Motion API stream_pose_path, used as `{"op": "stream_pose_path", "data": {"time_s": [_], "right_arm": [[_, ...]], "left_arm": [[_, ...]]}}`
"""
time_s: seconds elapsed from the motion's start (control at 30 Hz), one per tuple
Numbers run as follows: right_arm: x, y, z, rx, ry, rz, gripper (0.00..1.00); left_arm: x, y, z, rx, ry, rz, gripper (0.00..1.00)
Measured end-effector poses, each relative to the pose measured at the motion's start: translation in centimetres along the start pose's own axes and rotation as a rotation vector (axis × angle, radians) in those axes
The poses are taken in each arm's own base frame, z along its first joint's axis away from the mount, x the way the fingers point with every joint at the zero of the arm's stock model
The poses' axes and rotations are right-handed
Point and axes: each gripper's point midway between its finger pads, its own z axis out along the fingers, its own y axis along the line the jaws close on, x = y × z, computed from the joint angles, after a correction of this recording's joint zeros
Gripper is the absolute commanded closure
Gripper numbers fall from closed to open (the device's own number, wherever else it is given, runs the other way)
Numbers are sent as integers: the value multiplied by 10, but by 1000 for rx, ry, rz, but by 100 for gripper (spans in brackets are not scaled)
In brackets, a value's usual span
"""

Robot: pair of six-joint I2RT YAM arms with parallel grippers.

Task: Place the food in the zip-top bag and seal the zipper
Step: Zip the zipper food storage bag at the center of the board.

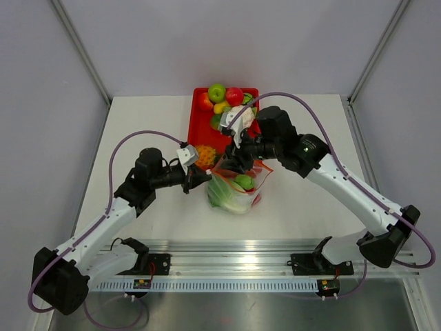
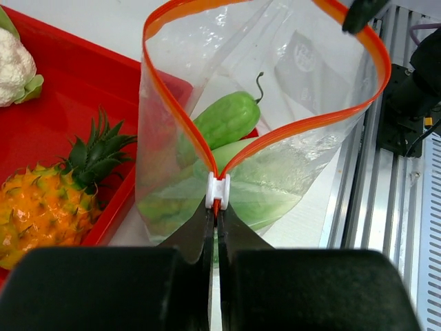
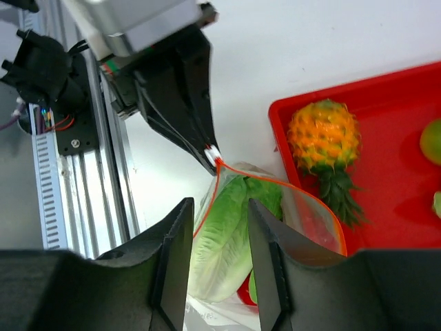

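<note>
The zip-top bag lies just in front of the red tray with its mouth gaping wide. Inside it are the green-and-white lettuce, the green pepper and a red tomato-like piece low down. The orange-red zipper runs in an open loop from a white slider. My left gripper is shut on the zipper's end right at that slider. Above the bag's mouth hovers my right gripper, open, with nothing between its fingers and the lettuce showing below the gap.
The red tray behind the bag holds an orange pineapple, a white cauliflower, a green apple and a red one. An aluminium rail runs along the near edge.
</note>
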Motion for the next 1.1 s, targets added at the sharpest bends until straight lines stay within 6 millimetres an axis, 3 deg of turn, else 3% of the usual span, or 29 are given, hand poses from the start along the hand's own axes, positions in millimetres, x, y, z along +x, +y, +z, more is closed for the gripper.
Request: {"op": "stream_pose_path", "data": {"time_s": [0.1,0.33,0.5,0.8,1.1], "right_arm": [[-3,9,10,-37,14,-60,57],[26,1,41,-79,107,-110,56],[33,1,47,-98,98,-167,55],[28,9,50,-157,59,-204,50],[28,19,52,-215,45,-206,53]], "left_arm": [[-4,-4,0,25,-7,16,100],[-7,-9,-2,66,-16,26,100],[-5,-9,-3,71,-12,18,100],[-5,-8,-3,86,-15,11,100],[-6,-7,-4,88,-20,4,100]]}}
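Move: The white zipper slider, just beyond the left fingertips that pinch the zipper end, lies about 6 cm to the left of the right hand, level with it fore and aft, and some 7 cm lower. From the left hand the slider is only about 1 cm to the right. Roughly 20 cm or more below the right hand, the pineapple sits 5 cm ahead and 8 cm to its left; the lettuce in the bag lies about 9 cm back, straight behind, some 18 cm down. Lower the right gripper about 5 cm while bringing it some 4 cm left towards the white slider, turning it some 15 degrees counter-clockwise. Once it is down, ease it back slightly as it creeps on left, so the half-open fingers straddle the orange zipper beside the slider without closing. Keep the left fingers shut on the zipper end. ##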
